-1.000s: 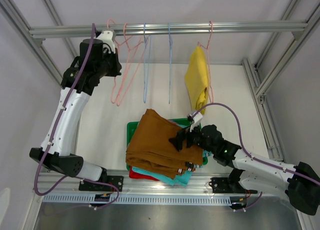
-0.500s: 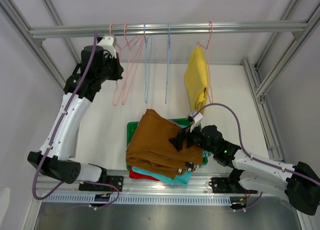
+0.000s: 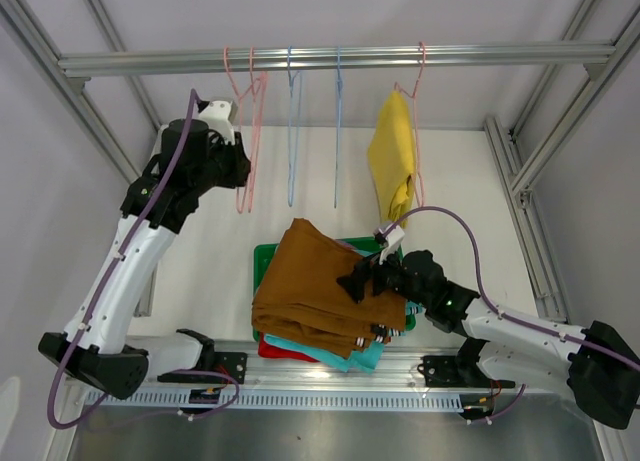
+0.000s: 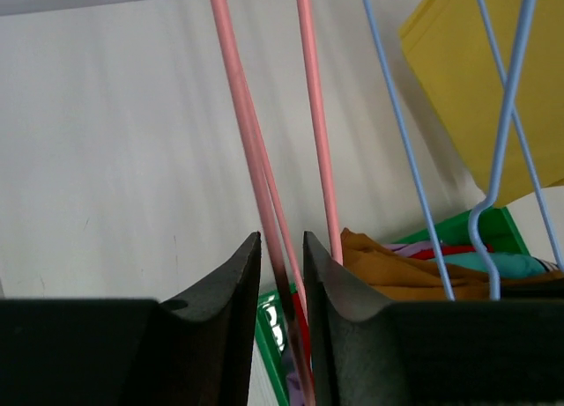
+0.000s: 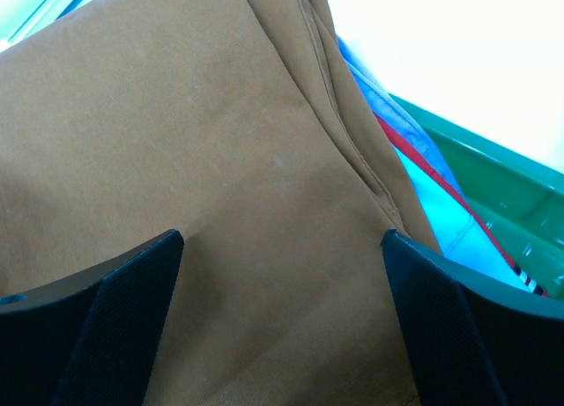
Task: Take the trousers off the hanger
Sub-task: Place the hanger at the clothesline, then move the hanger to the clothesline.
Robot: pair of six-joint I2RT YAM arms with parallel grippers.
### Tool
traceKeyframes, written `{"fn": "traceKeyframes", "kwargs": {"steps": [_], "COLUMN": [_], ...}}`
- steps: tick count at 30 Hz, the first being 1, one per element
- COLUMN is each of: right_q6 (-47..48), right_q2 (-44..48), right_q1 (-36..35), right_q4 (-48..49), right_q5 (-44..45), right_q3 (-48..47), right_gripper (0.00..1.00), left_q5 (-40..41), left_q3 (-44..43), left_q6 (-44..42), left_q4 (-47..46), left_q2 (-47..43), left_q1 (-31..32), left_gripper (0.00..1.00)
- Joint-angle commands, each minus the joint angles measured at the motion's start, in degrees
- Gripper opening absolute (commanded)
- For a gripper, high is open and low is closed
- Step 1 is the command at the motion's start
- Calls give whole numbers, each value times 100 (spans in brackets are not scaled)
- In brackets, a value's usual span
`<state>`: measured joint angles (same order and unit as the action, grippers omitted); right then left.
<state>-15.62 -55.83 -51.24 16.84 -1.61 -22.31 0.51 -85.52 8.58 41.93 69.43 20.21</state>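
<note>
The yellow trousers (image 3: 393, 161) hang on a pink hanger at the right of the rail and also show in the left wrist view (image 4: 476, 89). The brown trousers (image 3: 315, 281) lie on top of a pile in the green tray (image 3: 262, 256), over the teal pair (image 3: 365, 356) and the red pair (image 3: 275, 351). The lilac pair shows a little in the left wrist view. My left gripper (image 3: 243, 171) is closed narrowly round the wire of an empty pink hanger (image 4: 236, 98). My right gripper (image 3: 352, 281) is open and empty just above the brown trousers (image 5: 220, 142).
Two empty blue hangers (image 3: 291, 141) hang between the pink ones on the aluminium rail (image 3: 340, 56). Frame posts run along both sides of the white table. The tray sits at the table's near edge, between the arm bases.
My left gripper has moved down and right along the pink hanger, which has swung back from a tilt to near vertical. The right arm and the pile have not moved.
</note>
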Motion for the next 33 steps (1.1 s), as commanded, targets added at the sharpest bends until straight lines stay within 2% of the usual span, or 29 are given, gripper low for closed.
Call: {"fn": "traceKeyframes", "kwargs": {"steps": [1, 9, 12, 17, 21, 23, 26, 32, 33], "right_q6": [-117, -135, -135, -135, -126, -126, -117, -117, -117], "right_q2": [-182, -209, -217, -113, 20, -6, -103, -147, -147], "right_q1": [0, 0, -8, -8, -8, -8, -17, -43, -35], "right_q4": [-252, -216, -225, -269, -269, -269, -269, -287, -295], "right_q5": [-138, -173, -217, -288, -244, -244, -235, -226, -226], "right_q3": [174, 209, 200, 183, 253, 253, 227, 227, 227], "right_gripper": [99, 100, 99, 100, 99, 99, 99, 99, 99], "left_q5": [238, 834, 994, 810, 363, -251, -613, -254, -88], "left_q3": [158, 167, -209, -825, -1019, -1229, -1485, -2162, -2406], "left_q6": [65, 91, 135, 266, 259, 284, 416, 198, 188], "left_q4": [192, 710, 1062, 1282, 1055, 835, 668, 316, 359], "left_q2": [-254, -816, -940, -1133, -1256, -1178, -845, 52, 453], "left_q1": [62, 141, 194, 431, 756, 914, 1204, 2083, 2162], "left_gripper": [31, 48, 54, 57, 59, 61, 63, 67, 67]}}
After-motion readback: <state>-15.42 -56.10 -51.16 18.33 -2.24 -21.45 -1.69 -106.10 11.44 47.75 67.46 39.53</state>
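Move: Some 30 cm to the left hand's right, about 10 cm farther out and a little lower, the yellow trousers still hang. The pink hanger just hung stands between the barely open fingers, its middle about 6 cm ahead. The near blue hanger is roughly 8 cm ahead and 9 cm to the right, the far blue hanger about 9 cm beyond that to the right. From the right hand the yellow trousers are about 23 cm ahead, 10 cm right and 12 cm up. Backing out from around the pink hanger's near leg, the left hand spreads its fingers to about two thirds open and draws back some 10 cm, dipping slightly at first. It then climbs about 14 cm above its starting height and swings right some 8 cm, fingertips tipping up and the wrist turning clockwise about 20 degrees. ##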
